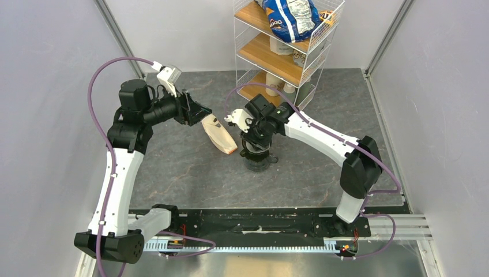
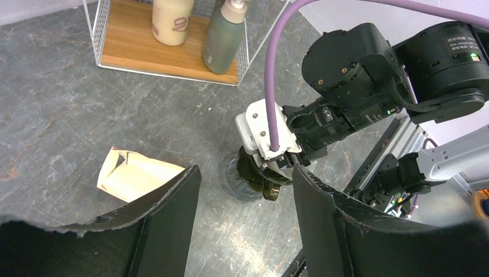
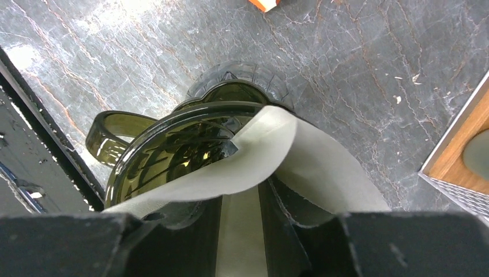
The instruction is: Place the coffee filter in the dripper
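The dripper (image 1: 258, 157), a dark olive-tinted cup with a side handle, stands mid-table. It also shows in the right wrist view (image 3: 167, 150) and the left wrist view (image 2: 256, 179). My right gripper (image 1: 254, 137) hangs right over it, part open around the white coffee filter (image 3: 259, 150). The paper curls over the near side of the dripper's rim and rises between the fingers (image 3: 241, 202). My left gripper (image 1: 199, 112) is part open and empty (image 2: 245, 179), held above the table to the left of the dripper.
A tan packet with an orange end (image 1: 219, 134) lies on the table between the left gripper and the dripper (image 2: 135, 173). A wire rack with wooden shelves (image 1: 282, 55) stands behind, with bottles (image 2: 225, 34) on its lowest shelf. A black rail (image 1: 259, 222) runs along the near edge.
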Tool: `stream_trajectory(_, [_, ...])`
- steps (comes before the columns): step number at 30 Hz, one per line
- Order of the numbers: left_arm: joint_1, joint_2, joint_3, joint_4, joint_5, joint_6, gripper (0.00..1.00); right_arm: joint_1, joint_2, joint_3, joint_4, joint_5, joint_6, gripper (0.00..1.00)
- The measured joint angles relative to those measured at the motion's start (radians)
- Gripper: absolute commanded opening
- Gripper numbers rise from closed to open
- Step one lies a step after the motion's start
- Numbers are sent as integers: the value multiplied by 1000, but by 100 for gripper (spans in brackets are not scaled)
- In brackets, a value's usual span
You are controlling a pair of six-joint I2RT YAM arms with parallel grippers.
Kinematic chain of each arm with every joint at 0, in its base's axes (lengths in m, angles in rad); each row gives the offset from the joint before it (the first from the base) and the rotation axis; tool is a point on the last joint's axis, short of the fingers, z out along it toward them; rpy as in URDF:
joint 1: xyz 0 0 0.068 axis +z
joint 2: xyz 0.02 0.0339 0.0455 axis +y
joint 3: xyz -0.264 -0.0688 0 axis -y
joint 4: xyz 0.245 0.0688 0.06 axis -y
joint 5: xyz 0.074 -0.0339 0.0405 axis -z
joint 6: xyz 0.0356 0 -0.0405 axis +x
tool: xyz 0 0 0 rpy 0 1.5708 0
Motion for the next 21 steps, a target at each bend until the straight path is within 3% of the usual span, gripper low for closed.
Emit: stream_trajectory(21, [0, -2, -71, 60, 39, -30, 62, 0, -84, 70, -69, -21, 11, 38])
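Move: Inside the dripper's mouth, the right fingers already stand in the coffee filter, whose middle is about at the fingertips and perhaps 1 cm below. The dripper's middle lies roughly 1 cm back, 1 cm to the left and 3 cm down, with the glass carafe some 10 cm below the hand in the same direction. The paper bag lies about 9 cm ahead and 14 cm left, on the table. From the left hand the filter is level ahead, some 17 cm right and 23 cm below. Rising almost straight up by about 5 cm, the right hand draws its fingers out of the depth of the dripper, easing back slightly only towards the end. The fingers stay part-open, neither closing on the paper nor spreading, and the tips come up within the mouth of the filter; the wrist tilts barely 5 degrees. ##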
